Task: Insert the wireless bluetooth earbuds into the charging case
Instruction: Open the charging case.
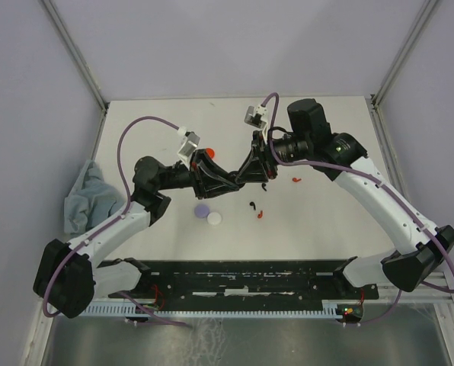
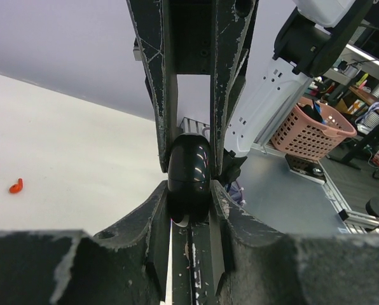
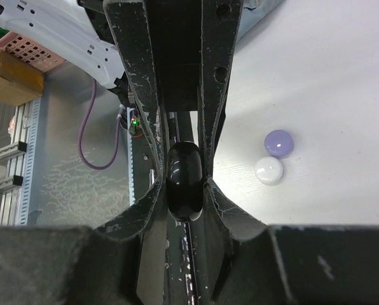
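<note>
A glossy black rounded charging case (image 2: 189,171) (image 3: 185,178) hangs above the table's middle, pinched from both sides. My left gripper (image 1: 236,185) (image 2: 189,204) is shut on its near end. My right gripper (image 1: 262,155) (image 3: 185,194) is shut on it from the opposite side, its fingers (image 2: 222,95) pointing at the left wrist camera. The case is hidden between the jaws in the top view. Loose earbuds lie on the table: a black earbud (image 1: 251,204), a red earbud (image 1: 259,214) and another red earbud (image 1: 295,181) (image 2: 16,186).
A lavender disc (image 1: 202,208) (image 3: 279,142) and a white disc (image 1: 214,219) (image 3: 268,170) lie side by side left of the earbuds. A red disc (image 1: 206,155) sits behind the left arm. A crumpled blue-grey cloth (image 1: 86,197) lies at the left edge.
</note>
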You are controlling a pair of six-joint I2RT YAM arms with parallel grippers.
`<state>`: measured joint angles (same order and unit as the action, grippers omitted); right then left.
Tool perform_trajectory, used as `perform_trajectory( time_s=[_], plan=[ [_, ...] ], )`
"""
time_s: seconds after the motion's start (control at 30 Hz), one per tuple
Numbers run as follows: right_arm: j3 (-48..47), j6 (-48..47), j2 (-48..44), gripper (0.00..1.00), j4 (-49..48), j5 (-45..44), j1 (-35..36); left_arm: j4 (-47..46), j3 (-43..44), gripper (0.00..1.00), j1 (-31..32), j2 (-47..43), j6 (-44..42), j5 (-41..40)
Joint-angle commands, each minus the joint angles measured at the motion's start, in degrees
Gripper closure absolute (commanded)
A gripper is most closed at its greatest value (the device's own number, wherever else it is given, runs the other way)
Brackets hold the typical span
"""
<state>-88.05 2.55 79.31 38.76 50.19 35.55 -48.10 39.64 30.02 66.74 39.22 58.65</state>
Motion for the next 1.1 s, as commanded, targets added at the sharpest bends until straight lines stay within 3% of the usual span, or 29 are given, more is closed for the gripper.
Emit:
perform_trajectory(
  time_s=[0.0,0.37,0.53,0.8,0.93,1.07],
  plan=[
    [-3.18,-2.84,-0.22,0.87,-3.56,-1.2,0.08,-0.42,2.47,0.76,2.23,-1.77,0.77,3.04],
    [-5.0,-4.08,-0.09,0.65,-0.98,-6.19,0.01,4.12,-1.24,0.92,2.35,-6.39,-10.13,-0.33],
    [-5.8,-5.88,0.44,0.6,1.33,-8.88,0.01,3.53,-3.26,0.97,2.46,-9.42,-14.08,-2.13],
    [-5.7,-4.79,0.87,0.55,1.45,-14.1,0.01,4.91,-5.32,0.97,2.41,-11.23,-20.05,-3.76],
    [-5.64,-3.06,0.93,0.49,1.79,-15.2,0.03,6.31,-7.69,0.97,2.42,-13.07,-25.14,-9.33],
    [-5.5,-2.43,0.9,0.45,4.62,-23.33,-0.04,11.76,-10.17,0.97,2.4,-14.2,-30.44,-20.93]
  ],
)
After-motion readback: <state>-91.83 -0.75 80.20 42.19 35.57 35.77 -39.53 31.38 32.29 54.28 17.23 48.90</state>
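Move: Pinched between both grippers some 30 cm above the table, the shut black charging case lies at both hand points: about 1 cm to the right of the left one and 1 cm to the left of the right one. Below, counted from the left hand, the white case lies about 8 cm left and 2 cm ahead, the purple case 11 cm left and 4 cm ahead, and the nearest black earbud 5 cm right and 6 cm ahead. Opening its fingers off the lid, the right hand first rises about 1 cm, then draws forward away from the case by about 3.5 cm, sinking back and turning some 10 degrees clockwise. The left hand keeps its pinch on the case's lower part, rolling it by about 15 degrees while easing left, down and slightly back. ##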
